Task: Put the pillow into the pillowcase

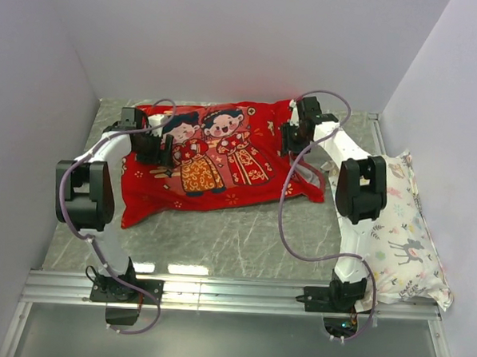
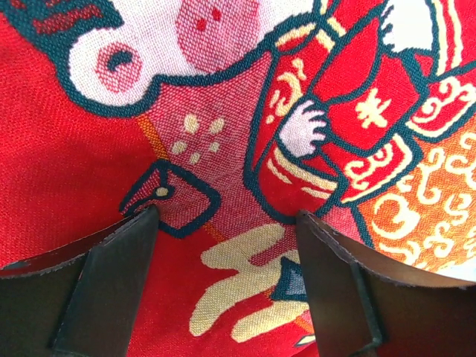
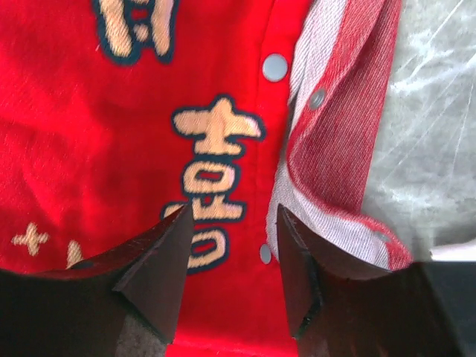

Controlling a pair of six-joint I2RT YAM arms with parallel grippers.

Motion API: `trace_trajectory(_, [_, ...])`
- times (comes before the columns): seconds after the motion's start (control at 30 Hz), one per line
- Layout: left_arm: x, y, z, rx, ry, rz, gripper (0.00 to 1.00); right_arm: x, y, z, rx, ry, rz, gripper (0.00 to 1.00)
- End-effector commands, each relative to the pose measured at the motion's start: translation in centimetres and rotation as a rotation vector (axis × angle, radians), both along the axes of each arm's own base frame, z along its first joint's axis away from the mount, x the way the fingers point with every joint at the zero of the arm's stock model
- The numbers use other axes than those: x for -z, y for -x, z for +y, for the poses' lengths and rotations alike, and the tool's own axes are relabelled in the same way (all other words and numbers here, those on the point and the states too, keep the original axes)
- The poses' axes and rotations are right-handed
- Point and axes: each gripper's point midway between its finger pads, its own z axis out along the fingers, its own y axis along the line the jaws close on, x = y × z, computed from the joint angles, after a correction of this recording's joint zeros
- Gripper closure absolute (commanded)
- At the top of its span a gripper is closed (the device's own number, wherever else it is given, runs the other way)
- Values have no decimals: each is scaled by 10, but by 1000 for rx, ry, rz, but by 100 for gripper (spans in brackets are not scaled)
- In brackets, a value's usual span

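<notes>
The red pillowcase (image 1: 223, 158) lies puffed up in the middle of the table, its bride-and-groom print facing up. A white pillow shows in the top external view. My left gripper (image 1: 156, 149) is over the case's left part; in the left wrist view it (image 2: 227, 212) stands open just above the printed cloth (image 2: 223, 111), with nothing between the fingers. My right gripper (image 1: 292, 141) is at the case's right end. In the right wrist view it (image 3: 232, 212) is open over the red face (image 3: 89, 134), beside the folded-back hem (image 3: 335, 149) and its metal snaps (image 3: 274, 67).
A white floral animal-print pillow (image 1: 403, 235) lies along the right wall, beside the right arm. White walls close in the table on three sides. An aluminium rail (image 1: 232, 294) runs along the near edge. Grey marbled tabletop (image 1: 243, 235) shows in front of the case.
</notes>
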Motion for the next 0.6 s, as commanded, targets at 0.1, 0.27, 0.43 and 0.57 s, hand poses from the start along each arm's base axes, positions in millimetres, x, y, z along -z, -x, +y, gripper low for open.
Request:
trace_trajectory(0.1, [11, -7, 32, -50, -89, 7, 17, 19, -11, 9, -11, -35, 35, 40])
trace_trajectory(0.27, [10, -16, 56, -97, -84, 13, 18, 53, 0, 9, -47, -46, 131, 45])
trace_trajectory(0.43, [7, -22, 77, -127, -102, 8, 19, 40, 1, -9, -41, -37, 130, 100])
trace_trajectory(0.57, [3, -26, 92, -141, -129, -4, 21, -11, 2, -38, 10, -92, 43, 100])
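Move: The snapped opening edge at the right end of the pillowcase lies about 6 cm below the right hand, some 1 cm ahead and level sideways. Its loose lined flap sits roughly 9 cm back and 5 cm to that hand's right; the patterned pillow is about 23 cm back and 31 cm right. The pillowcase's left part is right under the left fingertips, with the boy figure about 8 cm to the left hand's right and 2 cm back. The left hand's open fingertips bear on the pillowcase top and drag the cloth to the left and somewhat forward, about 6 cm, gathering speed without closing. Meanwhile the right hand drops some 5.5 cm onto the snapped opening edge, tipping slightly, and shuts fully to pinch it, then starts to ease up and left. ##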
